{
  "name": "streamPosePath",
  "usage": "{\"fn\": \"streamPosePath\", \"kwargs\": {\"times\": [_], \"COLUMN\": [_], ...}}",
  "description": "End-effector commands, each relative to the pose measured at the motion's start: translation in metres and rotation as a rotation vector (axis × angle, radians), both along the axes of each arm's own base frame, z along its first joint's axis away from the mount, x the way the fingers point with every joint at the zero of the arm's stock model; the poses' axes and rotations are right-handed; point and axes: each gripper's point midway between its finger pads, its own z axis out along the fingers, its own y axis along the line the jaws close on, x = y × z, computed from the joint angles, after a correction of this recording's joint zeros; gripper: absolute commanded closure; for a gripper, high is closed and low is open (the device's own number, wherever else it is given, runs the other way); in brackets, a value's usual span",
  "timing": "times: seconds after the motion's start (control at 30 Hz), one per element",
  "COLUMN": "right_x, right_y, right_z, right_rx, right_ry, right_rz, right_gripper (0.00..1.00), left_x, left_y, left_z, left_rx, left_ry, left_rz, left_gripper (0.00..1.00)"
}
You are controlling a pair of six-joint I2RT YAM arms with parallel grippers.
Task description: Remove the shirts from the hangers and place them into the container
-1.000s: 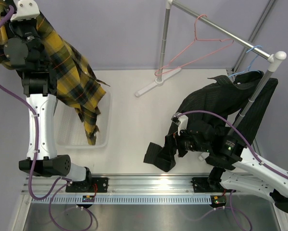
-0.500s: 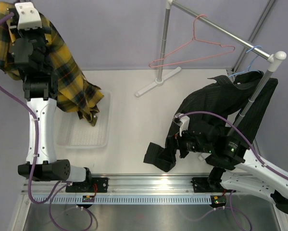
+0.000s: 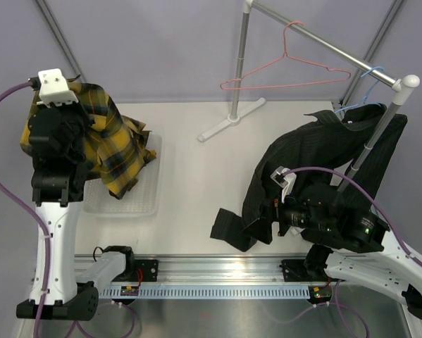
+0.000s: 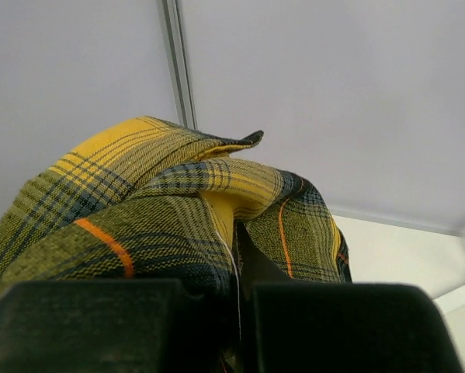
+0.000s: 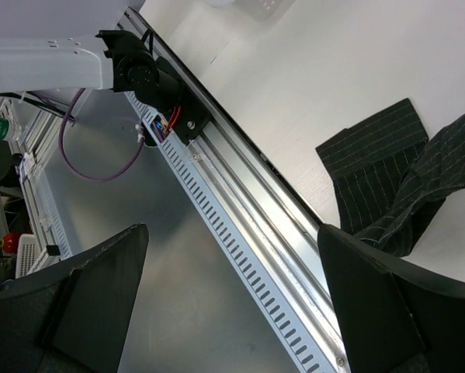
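The yellow-and-black plaid shirt is bunched in my left gripper, which is shut on its cloth; the shirt's lower folds hang over the far left part of the white container. In the left wrist view the plaid cloth fills the space above the fingers. The black striped shirt hangs on the light blue hanger, with one sleeve lying on the table. My right gripper is open and holds nothing, close beside that sleeve. The pink hanger hangs bare on the rail.
The clothes rack's metal rail runs across the back right, its foot on the table and its near post in front of the black shirt. The aluminium mounting rail lines the near edge.
My left arm has come down and brought the plaid shirt from high up to the container. The pink hanger has swung. My right arm has shifted slightly to the right.
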Motion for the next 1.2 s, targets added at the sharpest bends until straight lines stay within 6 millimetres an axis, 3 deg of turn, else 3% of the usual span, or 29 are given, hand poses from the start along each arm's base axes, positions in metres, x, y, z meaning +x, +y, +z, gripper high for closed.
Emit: {"fn": "streamPosePath", "kwargs": {"times": [0.0, 0.23, 0.3, 0.47, 0.83, 1.0, 1.07, 1.1, 1.17], "right_x": [-0.005, -0.01, -0.012, -0.012, -0.012, -0.013, -0.013, -0.013, -0.013], "right_y": [-0.007, -0.014, -0.019, -0.022, -0.022, -0.024, -0.024, -0.024, -0.024], "right_z": [0.017, 0.011, 0.014, 0.014, 0.007, 0.006, 0.009, 0.011, 0.015], "right_rx": [0.053, 0.058, 0.066, 0.058, 0.046, 0.046, 0.052, 0.056, 0.062], "right_ry": [-0.018, 0.001, -0.006, -0.017, -0.008, -0.007, -0.008, -0.01, -0.014], "right_rz": [-0.011, -0.024, -0.026, -0.029, -0.024, -0.033, -0.034, -0.033, -0.034], "right_gripper": [0.01, 0.01, 0.0, 0.01, 0.0, 0.01, 0.01, 0.01, 0.0], "left_x": [-0.019, -0.082, -0.114, -0.133, -0.13, -0.096, -0.076, -0.056, -0.042], "left_y": [-0.009, 0.007, 0.01, 0.012, 0.019, 0.005, -0.013, -0.025, -0.038], "left_z": [0.013, 0.045, 0.065, 0.066, 0.028, 0.007, -0.008, -0.021, -0.037], "left_rx": [-0.041, -0.038, -0.04, -0.047, -0.018, -0.01, -0.034, -0.07, -0.109], "left_ry": [-0.044, -0.146, -0.212, -0.233, -0.144, -0.048, 0.018, 0.071, 0.127], "left_rz": [-0.048, 0.031, 0.038, 0.049, 0.09, 0.012, -0.08, -0.137, -0.199], "left_gripper": [1.0, 1.0, 1.0, 1.0, 1.0, 1.0, 1.0, 1.0, 1.0]}}
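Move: The container lies almost straight below the left hand, which holds the plaid shirt: about 43 cm down, some 2 cm back and 2 cm to the right. The rack's white foot is around 40 cm to the right and 18 cm ahead. The dark shirt's sleeve on the table is some 40 cm right and 21 cm back. From the right hand the container is about 42 cm left, 22 cm ahead and 22 cm lower. Still pinching the yellow plaid shirt in shut fingers, the left hand draws it back some 13 cm, high over the container towards its near edge. It climbs about 5 cm on the way, tipping up some 10 degrees, then sinks to its starting height, levels out and starts forward again by about 4 cm. The empty right hand, still wide open, eases 2–3 cm right and back. ##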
